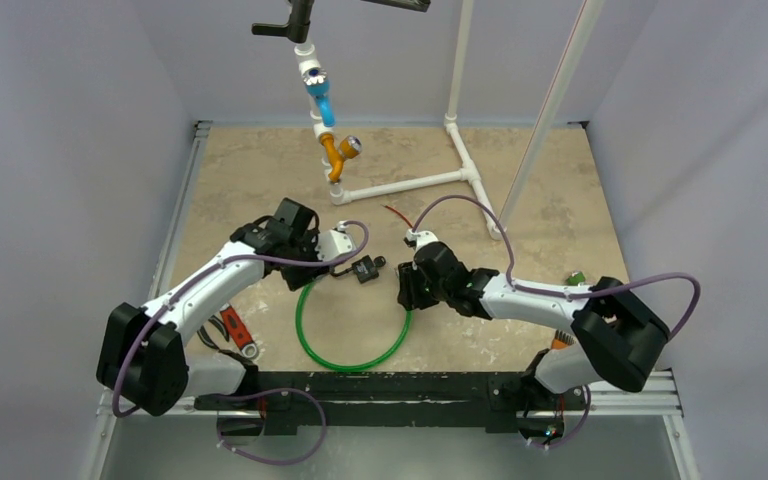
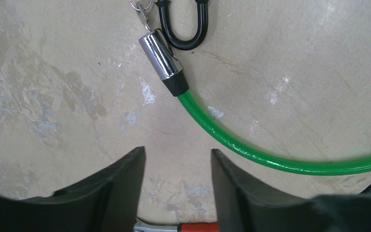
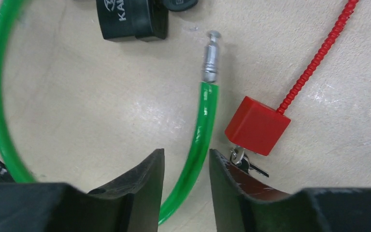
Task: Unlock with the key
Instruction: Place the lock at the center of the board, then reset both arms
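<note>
A green cable (image 1: 300,320) lies in a loop on the table between the arms. Its metal pin end (image 3: 211,57) lies free, a short way from the black lock body (image 3: 130,19). The cable's chrome ferrule (image 2: 162,55) rests by a black U-shaped loop (image 2: 183,34). A small key on a ring (image 3: 245,163) lies against a red padlock (image 3: 257,124). My right gripper (image 3: 186,151) is open and straddles the green cable (image 3: 200,130). My left gripper (image 2: 178,151) is open over bare table with nothing between its fingers.
The padlock's red ribbed cable (image 3: 319,53) runs to the upper right. A white pipe frame (image 1: 410,185) with blue (image 1: 320,100) and orange (image 1: 333,152) valves stands at the back. A red-handled tool (image 1: 235,328) lies beside the left arm.
</note>
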`<move>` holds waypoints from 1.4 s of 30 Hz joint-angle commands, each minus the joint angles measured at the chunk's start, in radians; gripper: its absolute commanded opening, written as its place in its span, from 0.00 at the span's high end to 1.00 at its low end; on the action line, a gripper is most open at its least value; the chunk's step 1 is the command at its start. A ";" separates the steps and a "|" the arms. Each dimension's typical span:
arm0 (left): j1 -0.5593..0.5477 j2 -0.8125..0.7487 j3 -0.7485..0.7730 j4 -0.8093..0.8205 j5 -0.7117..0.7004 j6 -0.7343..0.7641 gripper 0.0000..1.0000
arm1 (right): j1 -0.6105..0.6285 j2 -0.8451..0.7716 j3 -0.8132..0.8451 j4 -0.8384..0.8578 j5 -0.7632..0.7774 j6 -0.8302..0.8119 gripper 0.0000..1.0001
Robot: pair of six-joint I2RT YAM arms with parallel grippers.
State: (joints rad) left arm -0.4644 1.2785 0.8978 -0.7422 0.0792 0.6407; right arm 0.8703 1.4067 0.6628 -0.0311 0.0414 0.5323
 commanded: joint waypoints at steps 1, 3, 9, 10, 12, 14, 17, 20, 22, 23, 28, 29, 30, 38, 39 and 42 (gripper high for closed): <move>0.013 0.025 -0.014 0.038 -0.005 0.036 0.43 | 0.004 0.006 -0.005 -0.006 0.035 -0.010 0.56; 0.019 0.027 -0.010 0.035 0.008 0.023 0.35 | 0.004 0.005 0.004 -0.020 0.041 -0.010 0.49; 0.059 -0.040 0.045 -0.031 0.110 -0.022 0.00 | 0.003 -0.061 0.056 -0.088 0.066 -0.037 0.05; 0.074 -0.054 0.063 -0.048 0.136 -0.031 0.00 | 0.003 -0.077 0.073 -0.107 0.074 -0.043 0.02; 0.124 -0.080 0.108 -0.087 0.230 -0.052 0.00 | -0.002 -0.108 0.117 -0.148 0.089 -0.054 0.01; 0.192 -0.099 0.143 -0.109 0.315 -0.077 0.00 | -0.015 -0.147 0.148 -0.179 0.101 -0.060 0.01; 0.339 -0.117 0.179 -0.124 0.440 -0.103 0.00 | -0.064 -0.220 0.176 -0.216 0.122 -0.073 0.01; 0.491 -0.130 0.194 -0.107 0.572 -0.146 0.00 | -0.151 -0.304 0.176 -0.229 0.131 -0.084 0.01; 0.585 -0.132 0.199 -0.097 0.652 -0.172 0.00 | -0.208 -0.366 0.158 -0.232 0.181 -0.076 0.01; 0.622 -0.136 0.193 -0.082 0.686 -0.192 0.00 | -0.221 -0.405 0.149 -0.235 0.244 -0.070 0.01; 0.724 -0.187 0.100 0.112 0.644 -0.405 0.00 | -0.227 -0.517 0.021 -0.210 0.748 0.030 0.01; 0.731 -0.203 0.078 0.151 0.636 -0.420 0.00 | -0.228 -0.541 -0.017 -0.185 0.785 0.019 0.01; 0.736 -0.223 0.045 0.203 0.613 -0.453 0.00 | -0.228 -0.567 -0.056 -0.155 0.860 0.015 0.01; 0.737 -0.314 -0.178 0.560 0.411 -0.630 0.00 | -0.249 -0.752 -0.313 0.177 1.013 -0.117 0.01; 0.737 -0.303 -0.195 0.587 0.407 -0.632 0.00 | -0.258 -0.746 -0.330 0.228 1.006 -0.154 0.01; 0.737 -0.263 -0.266 0.690 0.397 -0.660 0.00 | -0.285 -0.685 -0.385 0.415 1.014 -0.263 0.01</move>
State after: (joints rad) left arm 0.2661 0.9775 0.7033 -0.2783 0.5266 0.0650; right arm 0.6136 0.6750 0.3252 0.0685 0.9638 0.4126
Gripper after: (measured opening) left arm 0.998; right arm 0.987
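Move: The green cable lock already lies on the board. Its metal barrel is about 3 cm right of the left hand, 1 cm ahead and 5 cm below, the black padlock some 12 cm right and 1 cm ahead, and the wrench about 14 cm left and 10 cm back. The right hand has the lock's bare tip some 5 cm ahead, 2 cm left and 4 cm below, the red lock 3 cm ahead and 4 cm right, and the padlock 5 cm ahead and 9 cm left. Both hands dip about 1 cm while their half-open fingers spread fully, clear of the cable, then lift and part: the right hand rises roughly 16 cm and sweeps about 25 cm right and a little forward, away from the tip and the red lock, sinking some 5 cm at the end as it turns clockwise. The left hand rises some 10 cm while drawing left from barrel and padlock, ends a bit lower and farther forward, and turns counter-clockwise, both hands' fingers swinging up from the board. ##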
